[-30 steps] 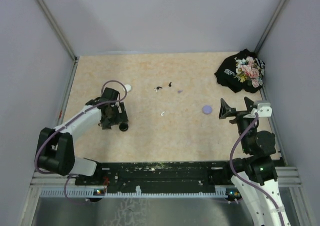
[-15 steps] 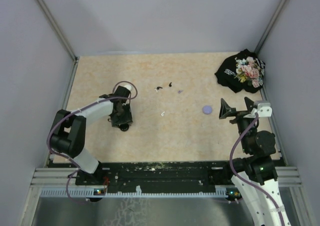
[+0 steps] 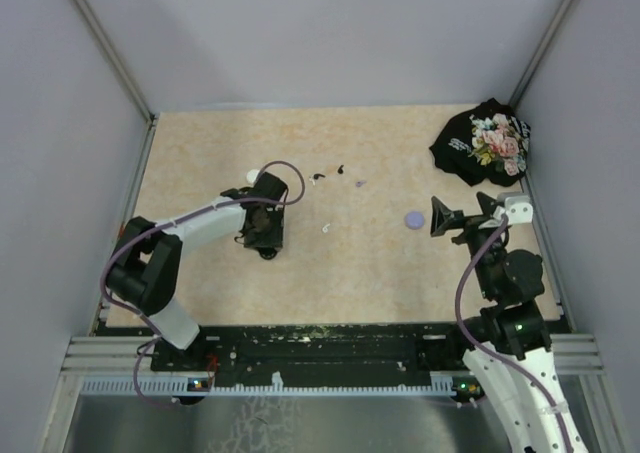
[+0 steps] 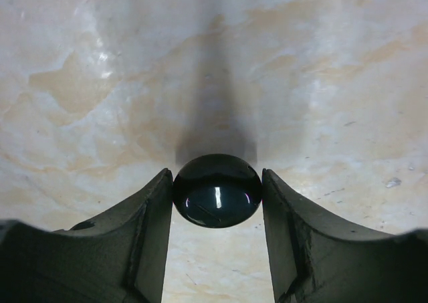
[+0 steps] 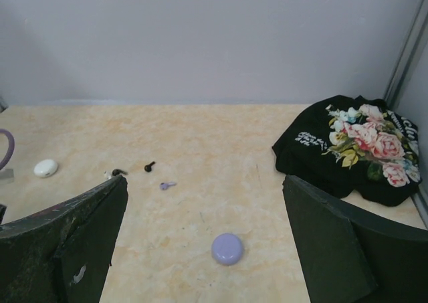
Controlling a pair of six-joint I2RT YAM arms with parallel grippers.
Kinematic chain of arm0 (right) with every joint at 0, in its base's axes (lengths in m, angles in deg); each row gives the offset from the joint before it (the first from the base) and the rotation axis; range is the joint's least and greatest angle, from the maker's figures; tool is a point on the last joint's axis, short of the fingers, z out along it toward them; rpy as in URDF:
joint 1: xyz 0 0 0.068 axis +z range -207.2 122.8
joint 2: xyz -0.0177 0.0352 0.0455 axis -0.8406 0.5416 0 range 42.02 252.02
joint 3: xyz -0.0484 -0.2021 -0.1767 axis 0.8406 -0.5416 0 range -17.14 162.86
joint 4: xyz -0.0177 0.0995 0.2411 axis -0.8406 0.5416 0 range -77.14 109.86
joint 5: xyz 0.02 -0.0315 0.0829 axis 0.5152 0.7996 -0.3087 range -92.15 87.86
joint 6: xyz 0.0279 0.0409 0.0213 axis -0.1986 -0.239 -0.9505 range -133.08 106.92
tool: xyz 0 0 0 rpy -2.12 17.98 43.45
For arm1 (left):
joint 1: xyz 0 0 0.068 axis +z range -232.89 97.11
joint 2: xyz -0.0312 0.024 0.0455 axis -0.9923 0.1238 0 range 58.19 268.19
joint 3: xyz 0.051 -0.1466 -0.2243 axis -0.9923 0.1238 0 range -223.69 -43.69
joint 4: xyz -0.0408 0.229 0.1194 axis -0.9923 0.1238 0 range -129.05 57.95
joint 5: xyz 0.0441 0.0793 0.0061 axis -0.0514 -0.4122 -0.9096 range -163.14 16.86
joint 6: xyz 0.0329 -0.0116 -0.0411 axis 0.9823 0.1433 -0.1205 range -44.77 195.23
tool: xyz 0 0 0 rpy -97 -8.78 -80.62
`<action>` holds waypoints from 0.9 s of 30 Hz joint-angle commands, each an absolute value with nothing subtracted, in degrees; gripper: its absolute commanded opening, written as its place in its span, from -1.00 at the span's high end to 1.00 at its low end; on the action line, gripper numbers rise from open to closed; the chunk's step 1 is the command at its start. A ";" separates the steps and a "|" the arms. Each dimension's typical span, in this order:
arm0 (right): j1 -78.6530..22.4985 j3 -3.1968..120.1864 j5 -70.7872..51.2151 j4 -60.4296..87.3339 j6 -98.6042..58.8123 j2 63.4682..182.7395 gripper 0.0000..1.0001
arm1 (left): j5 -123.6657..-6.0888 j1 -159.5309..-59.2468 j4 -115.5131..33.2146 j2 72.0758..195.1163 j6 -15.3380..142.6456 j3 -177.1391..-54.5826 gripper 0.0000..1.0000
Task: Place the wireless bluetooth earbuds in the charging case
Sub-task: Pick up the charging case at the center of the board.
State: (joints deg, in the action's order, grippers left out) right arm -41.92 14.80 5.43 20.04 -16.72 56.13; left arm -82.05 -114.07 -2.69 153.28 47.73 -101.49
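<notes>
My left gripper [image 3: 266, 245] [image 4: 217, 182] is shut on a glossy black round charging case [image 4: 217, 190], with a finger touching each side of it, left of the table's middle. The earbuds lie loose further back: two black ones [image 3: 317, 179] [image 3: 341, 169], a purple one [image 3: 360, 183] [image 5: 167, 184] and two white ones [image 3: 326, 227]. A lavender round case [image 3: 414, 218] [image 5: 227, 248] lies just ahead of my right gripper [image 3: 460, 213] [image 5: 204, 203], which is open and empty. A white round case [image 3: 253, 178] [image 5: 45, 168] sits behind the left gripper.
A black cloth with a flower print [image 3: 483, 143] [image 5: 348, 142] is bunched in the back right corner. Grey walls with metal posts close the table on three sides.
The left gripper has closed onto the black case and moved to the right with it. The right gripper has shifted slightly left.
</notes>
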 commanded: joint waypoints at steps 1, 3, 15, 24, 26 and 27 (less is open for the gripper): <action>-41.30 18.43 0.10 19.37 -20.55 61.52 -0.97 | -83.04 -116.89 -6.23 151.52 53.85 -104.26 0.03; -41.33 19.60 -2.13 20.35 -22.23 64.13 -0.97 | -83.00 -117.82 -7.52 150.06 56.41 -104.40 0.04; -41.30 17.85 -12.19 16.76 -33.24 74.92 -0.97 | -84.83 -123.49 -12.28 141.24 73.14 -104.69 0.04; -41.30 13.88 -26.70 7.54 -33.45 82.76 -0.97 | -80.76 -125.79 -20.65 133.05 81.84 -102.43 -0.01; -41.31 12.62 -27.84 4.42 -35.17 84.04 -0.97 | -80.25 -126.23 -21.87 131.72 84.01 -102.40 -0.03; -41.30 12.29 -28.64 3.06 -35.79 84.63 -0.97 | -80.01 -126.45 -22.62 131.11 85.39 -102.22 -0.03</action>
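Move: The left hand already has the black charging case pinched between its fingertips, right down at the board; the lone white earbud near the board's middle is about 12 cm to its right and 6 cm ahead, with the black-and-white earbud pair some 10 cm right and 20 cm ahead. From the open right hand, the held case is roughly 35 cm left, 4 cm ahead and 28 cm below; the purple disc is about 12 cm ahead, 4 cm left and 29 cm below. Keeping its pinch on the black case, the left hand lifts it about 15 cm while carrying it some 8 cm right towards the board's middle, turning clockwise and swinging its fingertips up and forward by some 35 degrees. The right hand, still wide open, comes left and down towards the case, edging forward too, as it tips down and turns counter-clockwise. ##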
